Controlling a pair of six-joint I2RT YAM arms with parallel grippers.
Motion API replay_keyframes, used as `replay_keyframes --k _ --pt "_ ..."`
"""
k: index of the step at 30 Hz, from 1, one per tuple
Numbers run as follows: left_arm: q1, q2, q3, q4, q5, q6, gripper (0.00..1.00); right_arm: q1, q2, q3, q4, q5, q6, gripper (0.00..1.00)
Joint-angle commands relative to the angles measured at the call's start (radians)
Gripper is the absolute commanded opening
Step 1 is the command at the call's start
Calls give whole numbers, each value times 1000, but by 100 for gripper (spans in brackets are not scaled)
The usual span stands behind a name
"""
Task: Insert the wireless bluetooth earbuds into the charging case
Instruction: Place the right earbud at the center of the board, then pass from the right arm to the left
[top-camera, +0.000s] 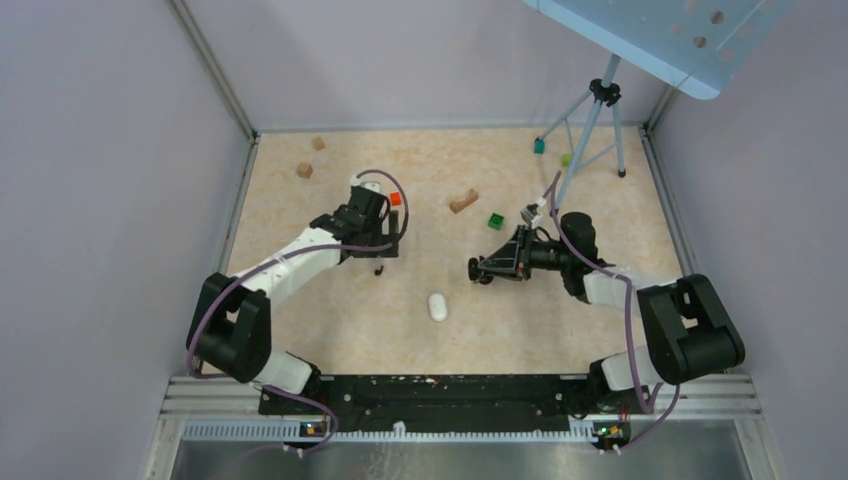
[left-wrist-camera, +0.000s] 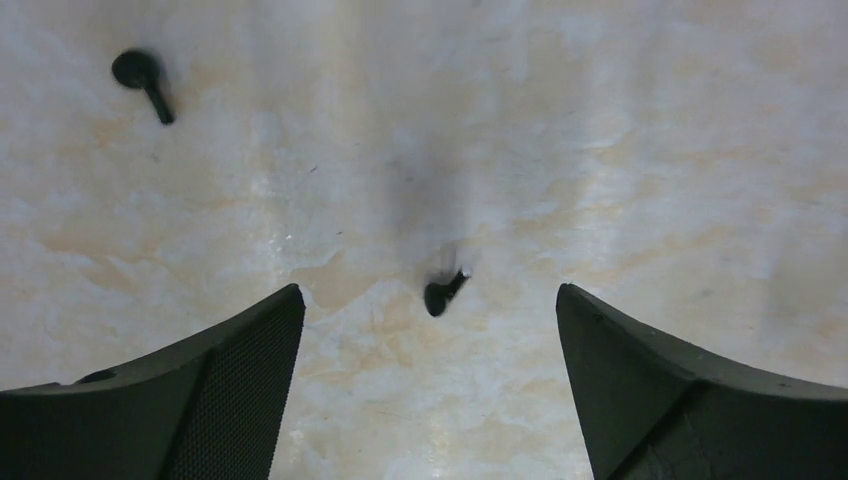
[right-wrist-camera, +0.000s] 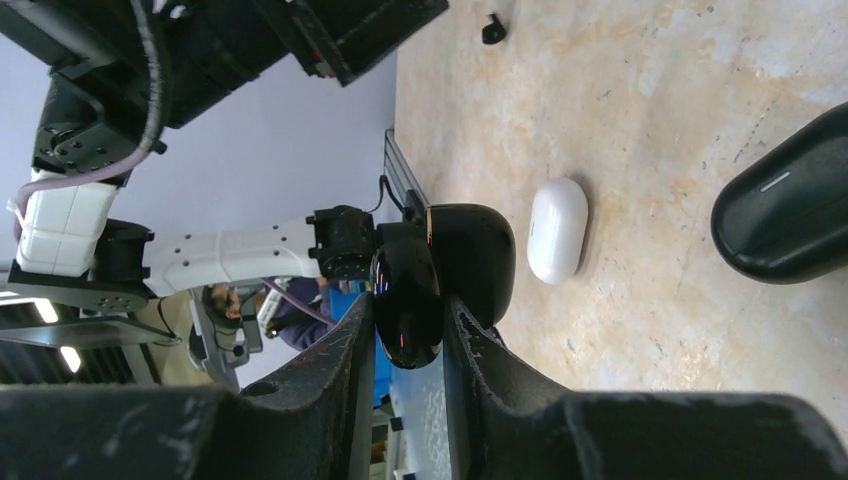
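Note:
Two black earbuds show in the left wrist view. One earbud (left-wrist-camera: 141, 75) lies on the table at the upper left. The other earbud (left-wrist-camera: 438, 293) is blurred, below and between the tips of my left gripper (left-wrist-camera: 428, 292), which is open with nothing in it. From above, the left gripper (top-camera: 385, 243) hangs over an earbud (top-camera: 378, 270). My right gripper (right-wrist-camera: 407, 312) is shut on the glossy black charging case (right-wrist-camera: 405, 300) and holds it above the table, right of centre (top-camera: 485, 268). A far earbud (right-wrist-camera: 492, 28) shows in the right wrist view.
A white oval case (top-camera: 437, 306) lies on the table between the arms, also visible as the white case (right-wrist-camera: 556, 230). A black rounded object (right-wrist-camera: 790, 200) lies close to the right gripper. A green block (top-camera: 495, 221), wooden pieces (top-camera: 463, 201) and a tripod (top-camera: 590, 130) stand farther back.

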Motion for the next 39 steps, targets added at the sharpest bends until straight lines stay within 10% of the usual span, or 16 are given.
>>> replay_keyframes --k 1,12,19,39 --pt "6 -134 84 94 254 118 99 -2 -56 52 55 -12 33 0" --pt "4 -194 -63 597 1159 -194 99 29 86 40 859 -45 566 0" --pt "3 -232 -129 775 1199 -312 99 83 173 39 1117 -1 719 0" --pt "0 -123 -153 938 1251 -477 68 125 140 46 1014 9 645 0"
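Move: The open charging case, held in my right fingertips, is about 24 cm to my left hand's right, 7 cm back and 6 cm above it. Right under my left hand, some 3 cm down and 1 cm back, the right earbud already lies released on the board. The white case lies about 13 cm right and 11 cm back of my left hand; the spare black case 25 cm right and 1 cm back, both near board level. I lift my empty left hand off the earbud, up and to the right by some 17 cm each way and about 8 cm back, swinging its fingers from forward-down to point right at the charging case, and narrow them partway near the end. My right hand keeps its grip and raises the case about 10 cm, slightly to the left, rolling some 25 degrees to meet them. ##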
